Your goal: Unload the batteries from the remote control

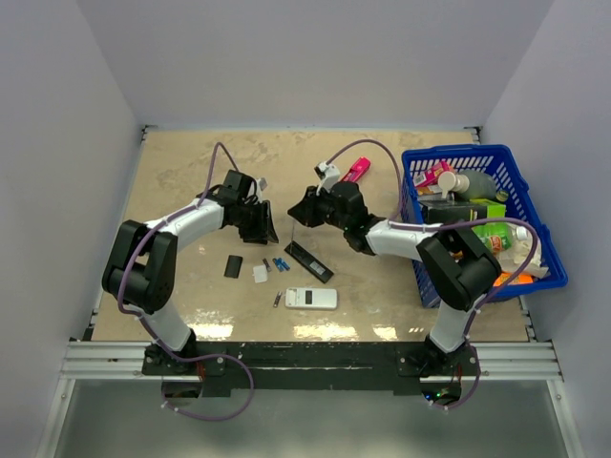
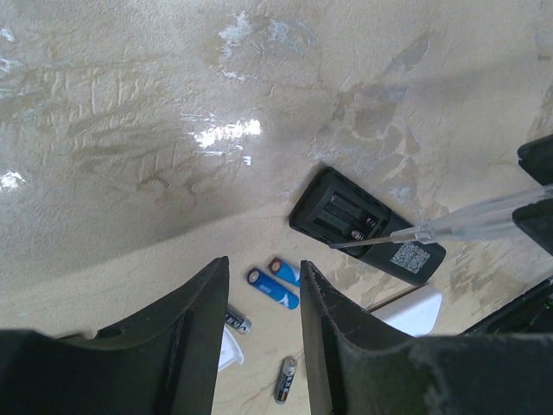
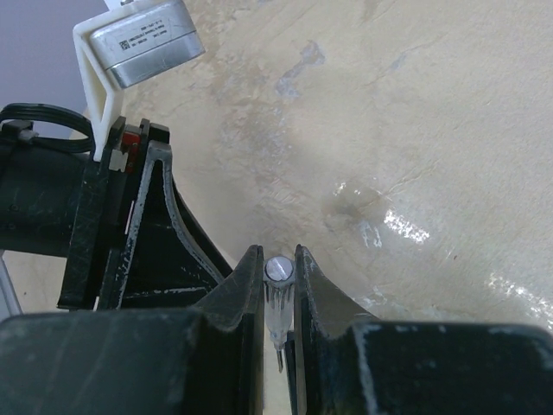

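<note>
The black remote control [image 2: 367,227] lies back-up on the table, its battery bay open and showing a spring. Two blue batteries [image 2: 275,288] lie side by side below it, with one greyish battery [image 2: 238,322] to their left and another [image 2: 287,379] nearer. My left gripper [image 2: 263,266] hovers open above them with nothing between its fingers. My right gripper [image 3: 278,255] is shut on a clear-handled screwdriver [image 3: 279,294], whose metal tip [image 2: 346,243] is at the remote's edge. From above, the remote [image 1: 309,260] sits in front of my right gripper.
A white remote [image 1: 311,299] lies near the front edge with a small cell [image 1: 278,300] beside it. A black cover [image 1: 233,266] and a white cover [image 1: 260,273] lie left of the batteries. A blue basket [image 1: 549,243] of items stands at the right; a pink item [image 1: 355,170] lies behind.
</note>
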Available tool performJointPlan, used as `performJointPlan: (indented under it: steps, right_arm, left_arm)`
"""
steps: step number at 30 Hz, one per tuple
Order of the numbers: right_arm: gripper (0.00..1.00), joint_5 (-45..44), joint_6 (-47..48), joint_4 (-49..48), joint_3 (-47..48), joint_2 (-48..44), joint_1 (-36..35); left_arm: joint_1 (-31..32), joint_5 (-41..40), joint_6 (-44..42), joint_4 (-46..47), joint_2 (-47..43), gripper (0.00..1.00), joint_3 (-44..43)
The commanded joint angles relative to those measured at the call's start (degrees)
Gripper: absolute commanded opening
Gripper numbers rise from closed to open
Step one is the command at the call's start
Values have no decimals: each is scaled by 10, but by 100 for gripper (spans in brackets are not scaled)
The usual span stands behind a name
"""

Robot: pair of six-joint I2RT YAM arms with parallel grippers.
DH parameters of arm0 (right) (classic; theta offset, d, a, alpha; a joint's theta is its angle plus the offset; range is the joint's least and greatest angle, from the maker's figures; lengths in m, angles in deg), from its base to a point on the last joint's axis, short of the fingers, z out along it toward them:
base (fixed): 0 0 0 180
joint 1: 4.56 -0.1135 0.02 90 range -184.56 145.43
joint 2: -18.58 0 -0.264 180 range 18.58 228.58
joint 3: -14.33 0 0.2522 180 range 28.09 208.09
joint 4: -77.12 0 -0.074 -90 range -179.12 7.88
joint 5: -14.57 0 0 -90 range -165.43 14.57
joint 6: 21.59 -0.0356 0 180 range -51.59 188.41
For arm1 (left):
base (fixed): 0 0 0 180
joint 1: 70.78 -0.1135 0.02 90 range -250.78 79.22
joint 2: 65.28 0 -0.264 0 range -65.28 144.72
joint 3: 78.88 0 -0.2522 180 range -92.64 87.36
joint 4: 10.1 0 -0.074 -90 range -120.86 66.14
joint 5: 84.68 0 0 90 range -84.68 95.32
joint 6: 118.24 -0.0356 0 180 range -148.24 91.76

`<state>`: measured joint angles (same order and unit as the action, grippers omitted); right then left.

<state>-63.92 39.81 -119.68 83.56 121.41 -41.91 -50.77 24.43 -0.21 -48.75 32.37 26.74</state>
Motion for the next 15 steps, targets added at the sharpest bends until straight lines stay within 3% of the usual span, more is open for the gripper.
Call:
performJointPlan:
  steps: [1, 6, 11, 15]
  right_arm:
    - [0, -3, -11, -29, -6, -26, -4]
    - [0, 25, -13, 33, 15, -54, -4]
    - [0, 40, 42, 226, 70, -99, -3]
    - [0, -12, 111, 403, 127, -121, -3]
  left_arm:
    - [0, -5, 7, 5, -3, 43, -4]
    - [0, -11, 1, 1, -37, 43, -4]
    - [0, -55, -10, -9, -118, 43, 8]
    - [0, -79, -10, 0, -194, 47, 43]
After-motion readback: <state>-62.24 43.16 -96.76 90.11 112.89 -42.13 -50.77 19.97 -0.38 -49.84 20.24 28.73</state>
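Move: The opened remote control lies about 9 cm to the left gripper's right, 2 cm back and 7 cm below. Two blue batteries sit 2 cm right and 4 cm back of that gripper, the white card 3 cm left and 6 cm back. From the right gripper, which holds the screwdriver, the remote is some 7 cm back, 3 cm right and 13 cm below; the blue batteries are 4 cm left and 7 cm back of it. Lift both hands clear of the opened remote after a brief hold. Raise the empty left gripper about 5 cm nearly straight up from the batteries, tilting its fingers some 10 degrees outward and keeping them half open. Keep the screwdriver gripped in the right hand and draw it up about 3.5 cm and back 2.5 cm, drifting slightly right. ##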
